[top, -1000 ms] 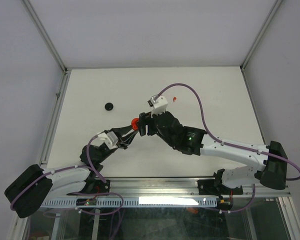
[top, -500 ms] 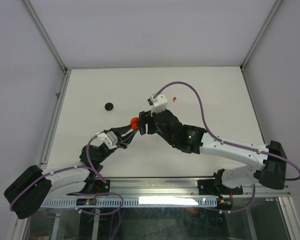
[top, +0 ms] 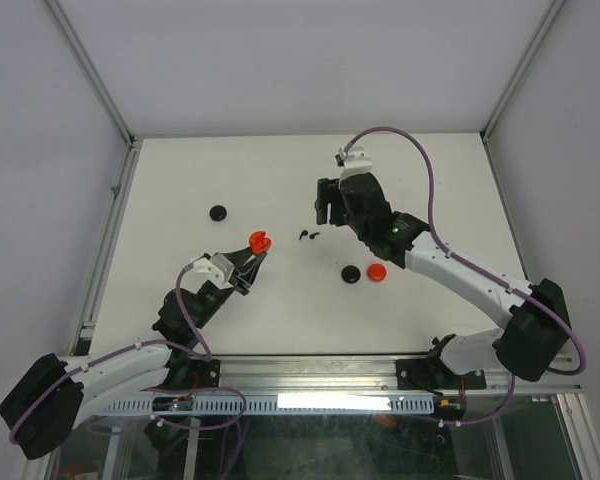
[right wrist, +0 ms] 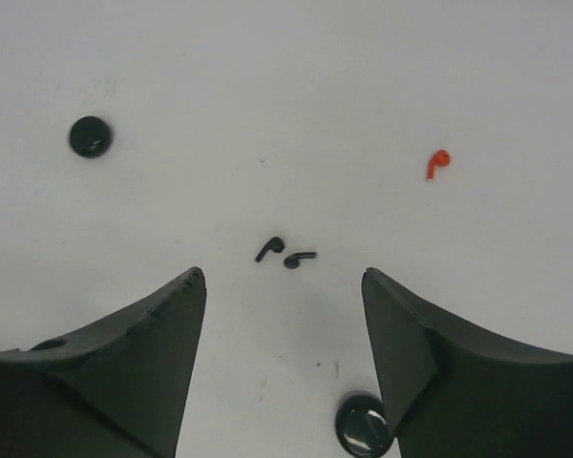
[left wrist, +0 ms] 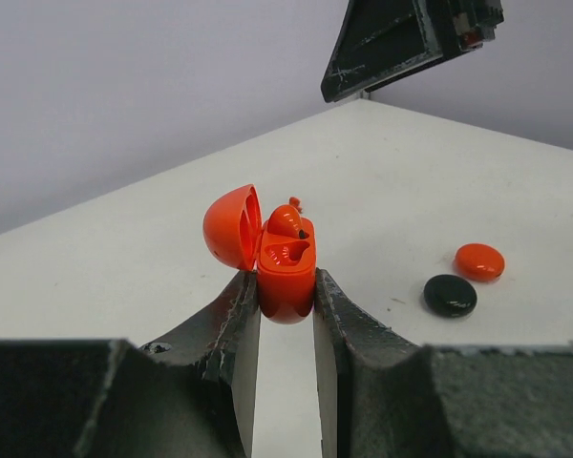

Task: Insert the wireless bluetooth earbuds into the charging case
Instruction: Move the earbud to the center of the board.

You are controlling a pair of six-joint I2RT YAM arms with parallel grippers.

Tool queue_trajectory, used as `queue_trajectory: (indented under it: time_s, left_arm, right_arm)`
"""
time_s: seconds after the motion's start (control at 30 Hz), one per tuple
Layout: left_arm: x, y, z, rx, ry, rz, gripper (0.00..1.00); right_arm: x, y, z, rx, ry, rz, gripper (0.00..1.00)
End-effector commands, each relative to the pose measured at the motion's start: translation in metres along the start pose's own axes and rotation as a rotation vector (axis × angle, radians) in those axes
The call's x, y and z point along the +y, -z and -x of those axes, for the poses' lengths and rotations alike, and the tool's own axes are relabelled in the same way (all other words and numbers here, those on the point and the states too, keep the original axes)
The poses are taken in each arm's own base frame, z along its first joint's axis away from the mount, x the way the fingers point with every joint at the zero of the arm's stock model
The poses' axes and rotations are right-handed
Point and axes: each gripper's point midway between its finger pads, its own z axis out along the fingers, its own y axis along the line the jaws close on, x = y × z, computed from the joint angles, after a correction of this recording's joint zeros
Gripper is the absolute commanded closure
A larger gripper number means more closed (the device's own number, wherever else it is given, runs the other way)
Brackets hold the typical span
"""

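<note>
My left gripper (top: 254,256) is shut on the open red charging case (top: 260,241), held upright with its lid tipped back. In the left wrist view the case (left wrist: 286,272) sits between my fingertips (left wrist: 285,291), and a red earbud (left wrist: 286,220) rests in one of its slots. Two black earbuds (top: 308,236) lie together on the table right of the case. My right gripper (top: 323,205) is open and empty above and behind them. In the right wrist view the black pair (right wrist: 285,253) lies just ahead of its open jaws (right wrist: 282,277), and a loose red earbud (right wrist: 437,163) lies further right.
A black disc (top: 218,212) lies at the left of the white table (top: 180,170). A black disc (top: 351,273) and a red disc (top: 377,272) lie side by side under the right forearm. Grey walls with metal rails enclose the table.
My right gripper has pulled away from the case and moved up and right toward the back. My left gripper with the case has drawn back a little. The black earbuds and two discs now show.
</note>
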Motion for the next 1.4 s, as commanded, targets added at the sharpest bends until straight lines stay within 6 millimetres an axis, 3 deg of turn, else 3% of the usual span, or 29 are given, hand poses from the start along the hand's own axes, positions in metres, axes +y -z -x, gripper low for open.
queue_trajectory:
  time_s: [0.0, 0.3, 0.57, 1.03, 1.37]
  left_arm:
    - [0.006, 0.000, -0.011, 0.046, -0.020, 0.037, 1.00]
    - [0.001, -0.004, -0.022, 0.091, -0.044, 0.003, 1.00]
    - [-0.003, -0.005, -0.029, 0.124, -0.058, -0.019, 1.00]
    - [-0.007, -0.006, -0.030, 0.137, -0.066, -0.049, 1.00]
    - [-0.008, -0.005, -0.030, 0.138, -0.065, -0.055, 1.00]
  right_arm:
    - [-0.036, -0.031, 0.010, 0.017, -0.002, -0.076, 0.31]
    - [-0.110, -0.103, -0.020, 0.155, -0.047, -0.263, 0.38]
    - [-0.147, -0.154, -0.046, 0.234, -0.091, -0.365, 0.45]
    - [-0.163, -0.209, -0.072, 0.308, -0.125, -0.381, 0.57]
    - [-0.168, -0.215, -0.099, 0.374, -0.119, -0.400, 0.65]
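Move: The orange earbud lies on the board about 19 cm ahead of the right hand, 8 cm to its right and 22 cm below. The pair of black earbuds is also below this hand, roughly 7 cm ahead and 2 cm to its left; the closed black case lies some 3 cm back and 8 cm to its right, about 12 cm short of the black earbuds. From the left hand the orange earbud is about 27 cm ahead, 20 cm to the right and 18 cm lower. The orange earbud is what the right hand, empty, goes down to: about 20 cm down and nearly as far forward, with some 8 cm to the right early on, slowing at the end as the fingers tip down and turn about 20 degrees clockwise. They narrow to around half their gap, their tips coming to either side of the earbud without shutting. The left hand keeps its grip on the open orange case and sinks about 5 cm. ##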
